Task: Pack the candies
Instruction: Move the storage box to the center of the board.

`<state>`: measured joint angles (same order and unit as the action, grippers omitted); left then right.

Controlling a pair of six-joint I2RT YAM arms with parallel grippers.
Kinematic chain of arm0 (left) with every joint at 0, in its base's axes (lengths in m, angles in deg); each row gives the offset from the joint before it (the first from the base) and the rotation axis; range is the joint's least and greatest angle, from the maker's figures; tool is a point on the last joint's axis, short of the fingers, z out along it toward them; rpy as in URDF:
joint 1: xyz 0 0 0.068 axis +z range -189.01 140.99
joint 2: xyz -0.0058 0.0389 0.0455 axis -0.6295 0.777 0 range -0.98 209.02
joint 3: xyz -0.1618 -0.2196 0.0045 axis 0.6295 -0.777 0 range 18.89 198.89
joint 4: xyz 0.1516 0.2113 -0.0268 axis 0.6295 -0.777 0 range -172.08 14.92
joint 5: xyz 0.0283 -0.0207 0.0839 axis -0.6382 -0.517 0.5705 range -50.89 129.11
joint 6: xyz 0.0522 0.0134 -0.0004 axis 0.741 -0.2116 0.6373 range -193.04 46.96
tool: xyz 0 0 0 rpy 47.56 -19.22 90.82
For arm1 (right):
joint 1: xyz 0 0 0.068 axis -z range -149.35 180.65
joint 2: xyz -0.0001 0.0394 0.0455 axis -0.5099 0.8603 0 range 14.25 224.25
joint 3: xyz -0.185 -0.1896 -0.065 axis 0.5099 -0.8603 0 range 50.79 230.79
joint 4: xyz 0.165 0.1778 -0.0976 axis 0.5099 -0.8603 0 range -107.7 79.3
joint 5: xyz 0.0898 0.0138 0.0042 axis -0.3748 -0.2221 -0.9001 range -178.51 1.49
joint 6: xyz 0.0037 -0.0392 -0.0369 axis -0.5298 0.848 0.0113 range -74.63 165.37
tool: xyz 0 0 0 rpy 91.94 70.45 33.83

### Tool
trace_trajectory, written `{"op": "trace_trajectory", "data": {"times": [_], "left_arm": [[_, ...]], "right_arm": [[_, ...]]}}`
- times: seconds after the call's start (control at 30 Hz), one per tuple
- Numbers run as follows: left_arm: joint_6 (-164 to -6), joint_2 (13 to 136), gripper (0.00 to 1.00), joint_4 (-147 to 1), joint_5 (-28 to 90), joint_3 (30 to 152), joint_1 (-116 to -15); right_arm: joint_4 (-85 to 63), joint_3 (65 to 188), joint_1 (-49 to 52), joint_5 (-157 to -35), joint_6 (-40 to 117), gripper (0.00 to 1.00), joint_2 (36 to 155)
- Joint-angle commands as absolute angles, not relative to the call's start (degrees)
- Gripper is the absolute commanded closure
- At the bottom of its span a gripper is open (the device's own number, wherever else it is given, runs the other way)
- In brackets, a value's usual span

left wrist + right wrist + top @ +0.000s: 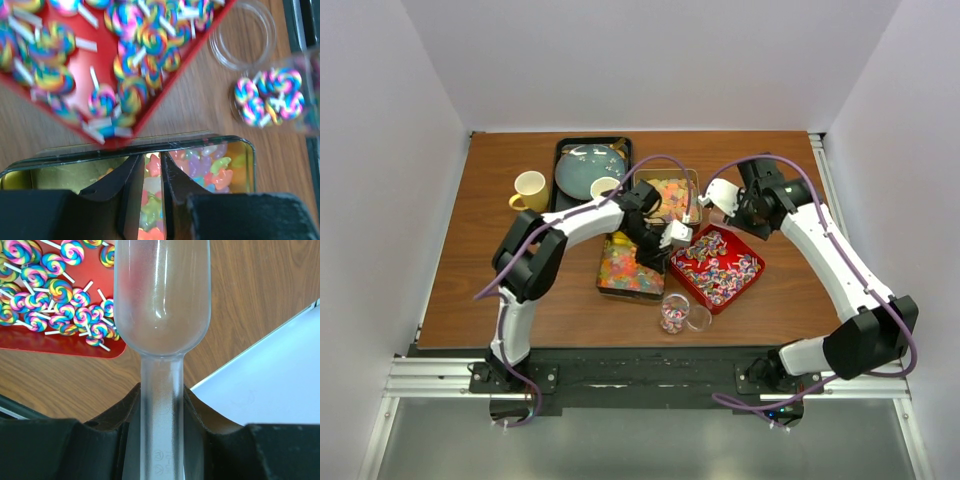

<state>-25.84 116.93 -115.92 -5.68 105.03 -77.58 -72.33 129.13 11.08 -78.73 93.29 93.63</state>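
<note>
The candies are of several kinds. Swirled rainbow lollipops fill a red tray point(752, 283) point(200, 37) point(60, 347). Pastel gummy bears lie in an open tin point(630, 268) point(215, 165). A second tin point(670, 195) behind holds orange and yellow pieces. A clear jar point(672, 312) point(272, 97) holds a few lollipops, with its lid point(242, 35) beside it. My left gripper point(660, 258) point(154, 157) hangs over the near tin's rim by the red tray. Its jaws are drawn to a narrow slit with nothing in it. My right gripper point(725, 208) point(161, 390) is shut on the handle of a clear, empty plastic scoop point(161, 305).
At the back left a black tray point(563, 150) carries a blue-green plate point(590, 168) and a white cup point(605, 187). A yellow mug point(530, 190) stands beside it. White walls close in the table on three sides.
</note>
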Motion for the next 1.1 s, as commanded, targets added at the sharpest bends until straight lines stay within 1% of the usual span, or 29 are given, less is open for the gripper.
{"op": "trace_trajectory", "data": {"times": [0.0, 0.13, 0.23, 0.37, 0.5, 0.57, 0.67, 0.7, 0.87, 1.0, 1.07], "left_arm": [[-29.1, 119.8, 0.75, -107.8, -9.6, 110.5, -80.0], [-34.7, 125.7, 0.74, -102.0, -9.8, 118.3, -81.0], [-40.1, 127.9, 0.74, -96.4, -9.6, 121.0, -81.2], [-46.7, 129.0, 0.72, -90.2, -11.0, 122.2, -81.2], [-49.0, 127.4, 0.7, -91.4, -12.7, 121.6, -81.1], [-48.2, 124.7, 0.68, -94.3, -12.8, 119.2, -80.8], [-48.2, 117.0, 0.61, -95.6, -11.8, 112.4, -79.3], [-48.3, 112.8, 0.57, -95.8, -11.6, 110.7, -78.0], [-50.0, 101.0, 0.47, -98.2, -8.7, 99.7, -72.1], [-52.5, 91.3, 0.43, -100.1, -4.0, 91.2, -67.2], [-50.8, 86.9, 0.4, -98.8, -0.8, 83.3, -64.8]], "right_arm": [[-70.5, 131.5, 12.0, -77.3, 90.8, 1.0, 93.8], [-70.0, 131.0, 12.1, -77.2, 90.6, 1.0, 94.1], [-70.0, 130.9, 12.2, -77.1, 90.9, 1.0, 94.1], [-70.1, 131.0, 12.4, -77.2, 91.0, 1.0, 94.5], [-70.3, 131.5, 13.1, -77.4, 91.5, 1.0, 94.6], [-70.9, 132.2, 13.4, -78.0, 92.1, 1.0, 94.8], [-73.2, 133.8, 13.7, -80.5, 95.1, 1.0, 95.6], [-73.9, 134.2, 13.8, -81.6, 96.6, 1.0, 95.6], [-77.8, 137.0, 13.3, -86.5, 110.3, 1.0, 96.4], [-82.7, 139.4, 11.0, -86.0, 121.4, 1.0, 99.4], [-84.2, 140.6, 9.6, -84.2, 126.6, 1.0, 100.8]]}}
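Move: The left fingertips are down at the gold storage box, just inside its right-hand wall; the box's middle lies about 7 cm to the left, 2 cm back and 2 cm lower. From this hand the red box sits some 17 cm right and 2 cm back, the jar about 14 cm back and 4 cm right, and the pastel candy box about 20 cm ahead and 4 cm right. From the right hand the gold box is some 31 cm left, 6 cm back and 16 cm below. Push the gold storage box to the right with the nearly shut left fingers low against its right wall, about 10 cm right and 5 cm forward, towards the red box. Then open the fingers, lift clear some 11 cm and swing back left over the box. Keep the scoop gripped in the right hand, turning it some 20 degrees counter-clockwise at the end. ##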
